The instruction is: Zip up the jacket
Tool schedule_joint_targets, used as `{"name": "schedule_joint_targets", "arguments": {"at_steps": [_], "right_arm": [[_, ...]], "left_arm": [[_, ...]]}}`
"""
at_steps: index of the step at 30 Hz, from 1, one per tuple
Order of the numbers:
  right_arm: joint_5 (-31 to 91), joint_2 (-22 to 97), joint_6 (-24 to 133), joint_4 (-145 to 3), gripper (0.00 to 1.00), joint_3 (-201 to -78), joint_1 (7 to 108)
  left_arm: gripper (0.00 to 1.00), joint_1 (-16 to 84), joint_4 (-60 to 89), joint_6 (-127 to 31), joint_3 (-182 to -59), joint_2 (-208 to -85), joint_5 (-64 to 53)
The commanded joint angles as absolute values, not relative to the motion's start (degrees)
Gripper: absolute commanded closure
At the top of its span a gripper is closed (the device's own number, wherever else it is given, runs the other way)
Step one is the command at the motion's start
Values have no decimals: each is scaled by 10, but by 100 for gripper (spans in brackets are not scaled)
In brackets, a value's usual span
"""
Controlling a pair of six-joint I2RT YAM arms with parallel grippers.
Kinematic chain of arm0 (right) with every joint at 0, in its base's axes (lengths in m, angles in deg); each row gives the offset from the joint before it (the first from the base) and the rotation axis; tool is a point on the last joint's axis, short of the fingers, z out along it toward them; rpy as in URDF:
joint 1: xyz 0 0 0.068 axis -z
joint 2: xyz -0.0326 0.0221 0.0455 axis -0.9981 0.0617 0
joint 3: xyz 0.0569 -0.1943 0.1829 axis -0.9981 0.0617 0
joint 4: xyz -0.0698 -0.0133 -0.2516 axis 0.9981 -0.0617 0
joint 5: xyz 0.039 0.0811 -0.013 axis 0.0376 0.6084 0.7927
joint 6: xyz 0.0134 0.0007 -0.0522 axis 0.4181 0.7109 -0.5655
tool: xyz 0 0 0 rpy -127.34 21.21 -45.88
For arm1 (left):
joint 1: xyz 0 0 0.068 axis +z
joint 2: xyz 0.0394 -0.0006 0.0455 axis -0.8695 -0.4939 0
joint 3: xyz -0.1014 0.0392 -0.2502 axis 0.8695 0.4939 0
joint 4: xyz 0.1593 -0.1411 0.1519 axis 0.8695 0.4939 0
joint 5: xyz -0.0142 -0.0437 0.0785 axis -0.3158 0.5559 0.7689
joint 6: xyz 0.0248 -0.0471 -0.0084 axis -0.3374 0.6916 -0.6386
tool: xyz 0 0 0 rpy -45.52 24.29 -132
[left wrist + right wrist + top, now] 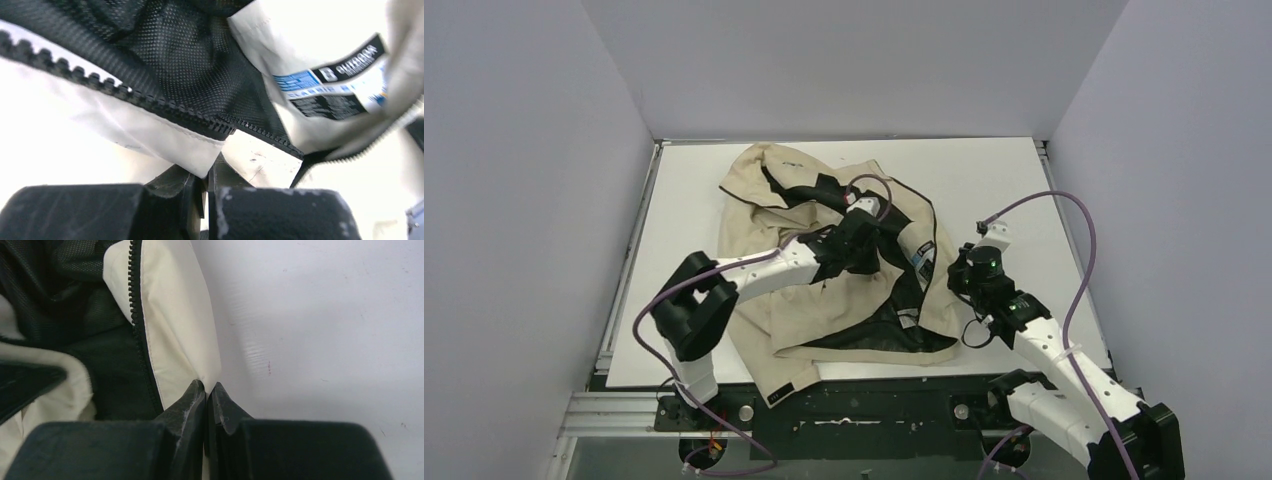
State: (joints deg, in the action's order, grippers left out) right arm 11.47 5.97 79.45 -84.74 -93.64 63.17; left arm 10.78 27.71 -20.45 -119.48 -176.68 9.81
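The beige jacket (824,300) lies crumpled and open on the white table, black lining up. My left gripper (861,238) is over its middle, shut on a beige front-edge corner (200,155) below the dark zipper teeth (150,102). My right gripper (961,280) is at the jacket's right edge, shut on the corner of the other beige panel (200,365), with its zipper (140,330) running up beside it. Black mesh lining (200,60) and a sewn label (345,80) show in the left wrist view.
The white table (1004,190) is walled by grey panels on the left, back and right. A jacket sleeve hangs over the near table edge (784,385). Purple cables loop from both arms.
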Motion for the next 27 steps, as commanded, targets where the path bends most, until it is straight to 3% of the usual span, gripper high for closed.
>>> {"name": "schedule_joint_targets", "arguments": {"at_steps": [1, 14, 27], "right_arm": [[86, 88, 779, -806, 100, -979, 638], [65, 196, 776, -766, 100, -1055, 696], [58, 226, 783, -760, 100, -1143, 793]], "left_arm": [[100, 139, 300, -230, -1168, -1643, 102], [100, 228, 408, -243, -1042, -1408, 87], [100, 280, 446, -261, -1022, -1334, 77]]}}
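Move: Some 18 cm to the left of the left hand, level fore-and-aft and about 10 cm higher, is where its pinched front edge is being taken; the logo patch lies about 12 cm right and 2 cm ahead, 5 cm below. From the right hand, already pinching the other front edge, the bare table it heads over is about 9 cm ahead, 8 cm right and 6 cm below; the logo patch lies 7 cm left, 4 cm ahead, and the white tag 10 cm left, 10 cm back. Spreading the jacket open, the left hand keeps its pinch near the zip's lower end, lifts steeply and sweeps about 18 cm left, rising some 10 cm and easing slightly back. The right hand, still gripping its edge, draws it forward about 9 cm, then also swings 7 cm right over bare table, rising some 4 cm and turning about 15 degrees clockwise. ##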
